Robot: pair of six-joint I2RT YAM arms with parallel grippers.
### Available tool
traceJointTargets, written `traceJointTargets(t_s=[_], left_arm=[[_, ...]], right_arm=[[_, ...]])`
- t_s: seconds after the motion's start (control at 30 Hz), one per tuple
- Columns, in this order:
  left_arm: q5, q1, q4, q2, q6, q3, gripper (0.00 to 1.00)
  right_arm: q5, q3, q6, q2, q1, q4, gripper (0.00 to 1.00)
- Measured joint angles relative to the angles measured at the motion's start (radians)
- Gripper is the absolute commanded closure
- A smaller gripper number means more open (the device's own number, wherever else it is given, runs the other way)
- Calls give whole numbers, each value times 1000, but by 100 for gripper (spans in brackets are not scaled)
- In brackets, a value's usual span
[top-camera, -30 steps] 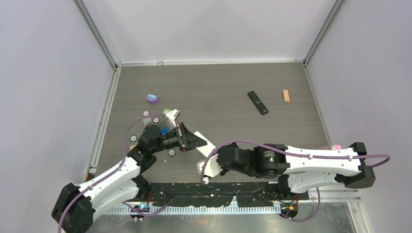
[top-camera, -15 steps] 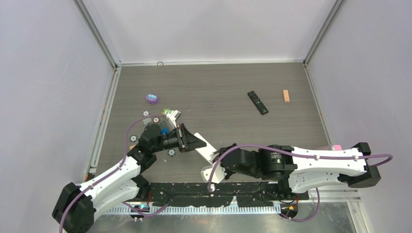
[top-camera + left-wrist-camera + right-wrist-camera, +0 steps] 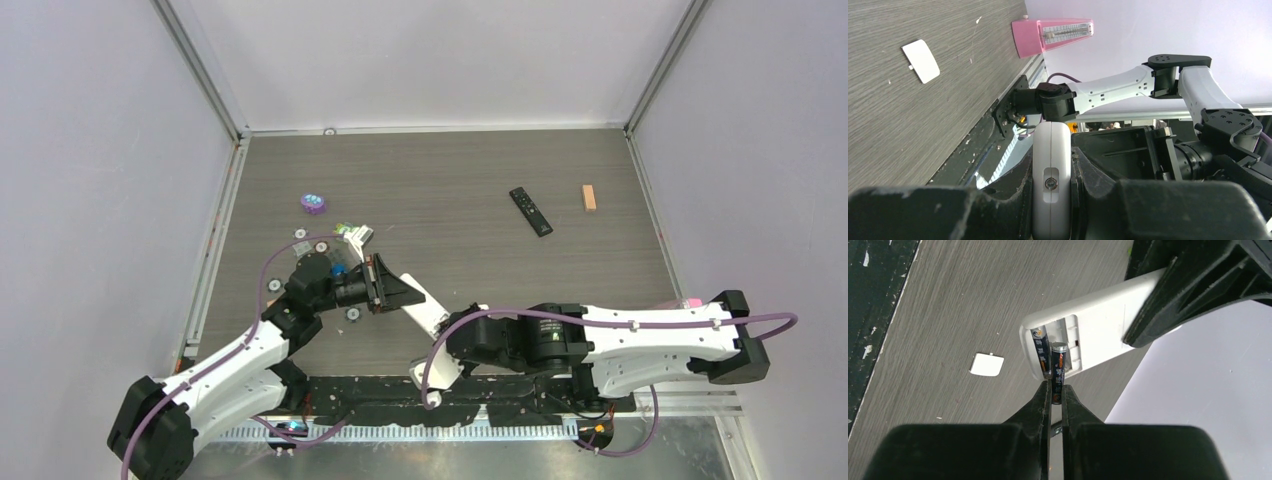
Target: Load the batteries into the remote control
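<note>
A white remote control (image 3: 415,303) (image 3: 1050,175) is clamped between the jaws of my left gripper (image 3: 390,288) (image 3: 1050,167), which is shut on it and holds it above the table. Its battery compartment (image 3: 1063,347) is open and faces the right wrist camera. One dark battery (image 3: 1038,350) lies in the bay. My right gripper (image 3: 1057,390) (image 3: 446,327) is shut on a second battery (image 3: 1057,367), whose silvery tip sits at the empty slot beside the first.
The white battery cover (image 3: 987,364) (image 3: 921,61) lies on the table. At the back right are a black remote (image 3: 531,211) and a wooden block (image 3: 589,197). A purple object (image 3: 314,204) and small discs (image 3: 300,234) sit by the left arm. A pink object (image 3: 1053,35) stands at the table's edge.
My right wrist has shifted a little and is still moving slowly at the remote's free end. The left arm and the remote have stayed still.
</note>
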Motion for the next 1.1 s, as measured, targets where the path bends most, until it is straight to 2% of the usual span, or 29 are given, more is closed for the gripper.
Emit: traceJointTargets(t_s=[0.3, 0.6, 0.73, 0.9, 1.1], left_arm=[[8, 1, -7, 0, 6, 8, 100], [16, 4, -16, 0, 27, 8, 100], [17, 5, -16, 0, 28, 8, 100], [17, 5, -15, 0, 29, 8, 100], [16, 5, -27, 0, 32, 8, 100]], right_arm=[[13, 0, -23, 32, 13, 8, 89], [32, 0, -47, 65, 26, 25, 83], [40, 0, -52, 69, 32, 29, 73], [55, -3, -59, 68, 33, 58, 53], [85, -33, -66, 39, 33, 110, 40]])
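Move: The right hand holds a battery by one end. Its slot in the white remote control lies about 3 cm to the hand's left, 1 cm back and 2 cm below. The battery already in place lies about 2 cm back, 3 cm left and equally low, while the left gripper clasping the remote is some 5 cm forward and 8 cm left. From the left hand, that slot is about 6 cm back, 5 cm right and roughly level. Still pinching the battery, the right hand lays it into the open slot beside the first one, easing about 1.5 cm left and 1 cm down with the wrist tipping a few degrees. The fingers then let go and spread to about half open as the hand creeps a little farther left and lifts back up about 1 cm. The left hand keeps the remote steady. ##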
